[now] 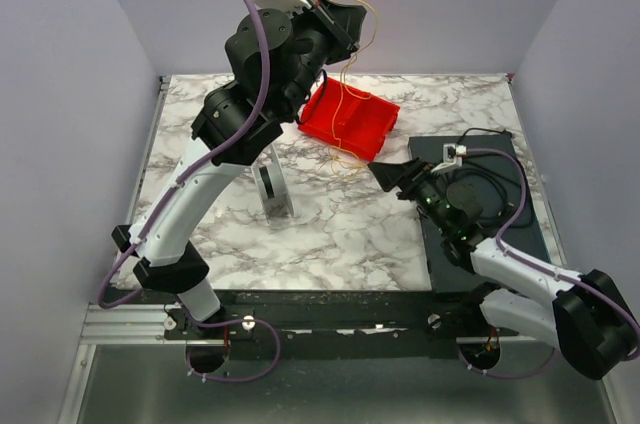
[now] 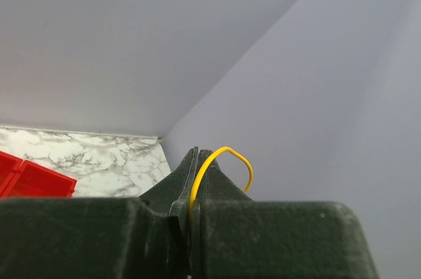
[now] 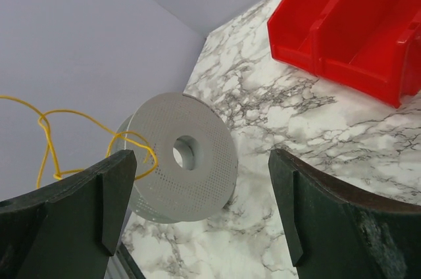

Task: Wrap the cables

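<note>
The cables show as one thin yellow wire (image 1: 352,94). It hangs from my raised left gripper (image 1: 345,19), crosses the red bin (image 1: 347,119) and ends in loose loops in the air above the marble. In the left wrist view the left gripper (image 2: 194,177) is shut on the wire (image 2: 230,152), which arches out past the tips. My right gripper (image 1: 385,175) is well above the table and open with nothing in it. In its view the right gripper (image 3: 202,206) faces a grey perforated spool (image 3: 210,177), with wire loops (image 3: 49,131) beside the left finger (image 3: 112,200).
The grey spool (image 1: 271,187) stands on edge at mid-table, under the left arm. A black mat (image 1: 500,159) with a thicker black cord (image 1: 485,189) lies at the right. Walls enclose the table on the left, back and right.
</note>
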`<state>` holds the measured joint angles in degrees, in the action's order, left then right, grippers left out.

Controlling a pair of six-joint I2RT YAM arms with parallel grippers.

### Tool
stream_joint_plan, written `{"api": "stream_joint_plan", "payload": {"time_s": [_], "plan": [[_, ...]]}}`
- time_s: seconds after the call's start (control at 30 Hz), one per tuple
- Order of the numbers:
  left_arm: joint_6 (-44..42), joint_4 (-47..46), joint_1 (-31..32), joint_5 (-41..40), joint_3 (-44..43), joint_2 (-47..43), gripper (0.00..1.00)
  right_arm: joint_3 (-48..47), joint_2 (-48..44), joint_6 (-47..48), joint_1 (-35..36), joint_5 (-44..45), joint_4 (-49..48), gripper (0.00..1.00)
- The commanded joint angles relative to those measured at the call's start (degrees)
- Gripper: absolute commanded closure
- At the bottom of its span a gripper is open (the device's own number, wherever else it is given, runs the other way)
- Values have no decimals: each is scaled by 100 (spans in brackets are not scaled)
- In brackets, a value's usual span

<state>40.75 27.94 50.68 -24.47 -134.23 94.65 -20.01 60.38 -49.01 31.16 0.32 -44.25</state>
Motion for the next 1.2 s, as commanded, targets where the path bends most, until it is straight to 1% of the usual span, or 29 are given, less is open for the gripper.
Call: {"api": "stream_joint_plan", "payload": {"time_s": [0.0,0.1,0.2,0.23,0.3,0.4,0.57,0.67,0.73,0.77,0.8,0.97,1.07,1.17], "plan": [[-118,-158,98,-267,-358,169,100,83,140,105,10,52,28,9],[-181,-158,133,-349,-452,202,100,163,128,41,13,283,45,9],[-234,-196,153,-400,-454,217,100,138,75,75,4,556,306,8],[-243,-204,161,-420,-454,218,100,138,50,114,-4,526,293,8],[-260,-218,171,-436,-452,230,100,98,69,234,-8,293,167,8],[-266,-270,180,-449,-454,275,100,-3,196,343,2,-303,-222,8],[-252,-356,219,-471,-478,324,100,-367,662,240,32,-468,-797,7],[-238,-335,256,-452,-563,368,100,-580,966,170,62,-129,-1004,7],[-226,-331,291,-462,-569,358,100,-683,1142,114,63,308,-1105,7],[-234,-331,314,-471,-569,340,100,-711,1267,39,66,430,-1326,6],[-239,-335,333,-475,-569,328,100,-772,1404,14,66,445,-1532,6],[-186,-306,355,-430,-532,271,100,-1251,1929,-264,65,634,-1839,6],[-122,-329,355,-378,-404,171,100,-1580,2140,-385,66,875,-1865,6],[-107,-336,355,-352,-294,59,100,-1879,2326,-583,66,914,-2017,8]]}}
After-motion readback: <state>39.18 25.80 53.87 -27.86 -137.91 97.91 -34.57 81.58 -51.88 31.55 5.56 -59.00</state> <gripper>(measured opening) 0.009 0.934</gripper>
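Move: The hanging coil of yellow cable dangles roughly 7 cm to the left of my open right fingers, about 4 cm ahead and 2 cm above them. From that hand, the red box lies some 18 cm ahead, 5 cm left and 18 cm down; the grey reel stands about 22 cm to the left, 1 cm ahead, 14 cm lower. My left hand, already pinching the cable, has this coil about 36 cm below it, 2 cm ahead, straight in line sideways. With my right fingers kept wide open, I dip about 2 cm beside the hanging cable. Then I sweep forward and up, ending about 7 cm farther out, 4 cm higher and slightly left, following the coil over the near side of the red box, with only a small wrist tilt. My left hand keeps its pinch high above and eases roughly 2 cm right. ##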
